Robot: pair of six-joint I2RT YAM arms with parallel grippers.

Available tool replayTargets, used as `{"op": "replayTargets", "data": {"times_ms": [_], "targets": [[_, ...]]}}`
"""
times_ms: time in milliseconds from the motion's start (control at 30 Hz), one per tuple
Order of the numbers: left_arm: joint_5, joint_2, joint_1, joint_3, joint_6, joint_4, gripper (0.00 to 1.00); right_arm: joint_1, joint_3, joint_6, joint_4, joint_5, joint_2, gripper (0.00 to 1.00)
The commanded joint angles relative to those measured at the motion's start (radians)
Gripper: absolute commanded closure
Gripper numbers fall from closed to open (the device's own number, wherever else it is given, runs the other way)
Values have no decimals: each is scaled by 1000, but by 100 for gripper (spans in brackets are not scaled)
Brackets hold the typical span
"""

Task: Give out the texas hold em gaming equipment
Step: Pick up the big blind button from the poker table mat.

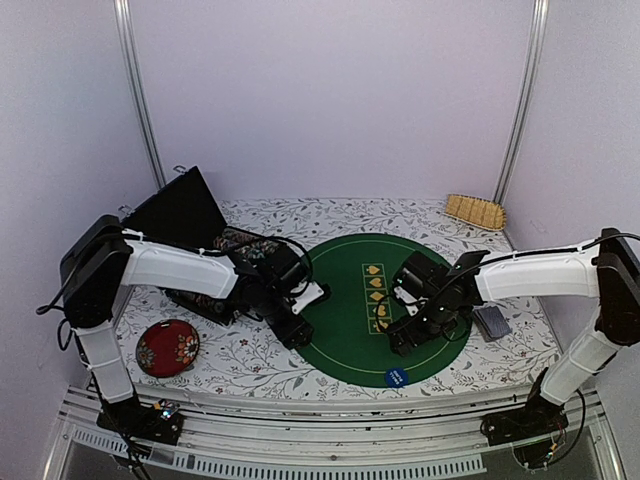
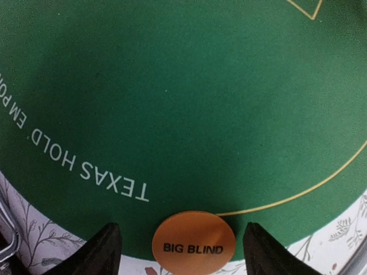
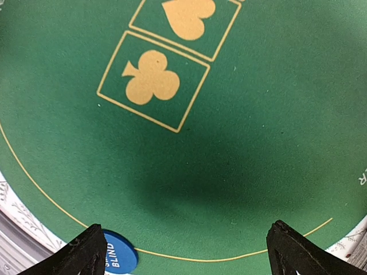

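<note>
An orange disc [image 2: 194, 243] marked BIG BLIND lies flat on the near rim of the green Texas hold 'em mat [image 2: 183, 103], mostly on the felt. My left gripper [image 2: 182, 243] is open and straddles it, with a gap on each side of the disc. In the top view the left gripper [image 1: 297, 333] sits at the mat's [image 1: 350, 330] left edge. A blue BLIND disc [image 3: 117, 258] [image 1: 396, 377] rests on the mat's front rim beside my right gripper. My right gripper [image 3: 189, 252] [image 1: 402, 340] is open above bare felt, holding nothing. A grey-blue card pack [image 1: 490, 320] lies right of the mat.
An open black case [image 1: 185, 210] with patterned contents stands at the back left behind the left arm. A dark red floral dish [image 1: 167, 347] lies front left. A tan woven piece [image 1: 475, 211] lies at the back right. Suit boxes [image 1: 375, 290] mark the mat's middle.
</note>
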Motion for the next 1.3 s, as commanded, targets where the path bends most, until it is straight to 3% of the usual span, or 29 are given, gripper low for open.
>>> {"op": "replayTargets", "data": {"times_ms": [0, 333, 533, 733, 967, 1267], "targets": [[1, 34, -12, 39, -21, -75, 27, -2, -20, -22, 43, -10, 9, 1], [22, 49, -21, 18, -25, -112, 25, -2, -10, -39, 56, -25, 37, 1], [27, 61, -30, 11, -13, -110, 45, -2, 2, -41, 44, -17, 45, 1], [-56, 51, -24, 23, -7, -99, 62, -1, 19, -45, 33, -10, 49, 1], [-121, 56, 47, 74, -5, -65, 67, -1, 34, -49, 20, 2, 51, 1], [-93, 145, 148, 191, 36, -8, 69, -1, 63, -44, 14, 7, 39, 1]]}}
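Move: The big blind button lies almost between the left hand's open fingers, on the mat's near-left edge, about 1 cm back, 1 cm left and 2 cm below. From that hand, the small blind button is about 9 cm back and 19 cm right, the printed club about 2 cm ahead and 16 cm right, and the chip case's middle some 12 cm ahead and 15 cm left. From the right hand, the big blind button is about 24 cm left, 2 cm ahead and 4 cm lower. The big blind button is pinched at its two opposite edges as the left hand eases about 1 cm down, back and left, and the already straddling fingers close on it. Keeping that grip, the hand then sweeps about 8 cm forward, drifting slightly left and rising a couple of centimetres, and turns some 10 degrees counter-clockwise. ##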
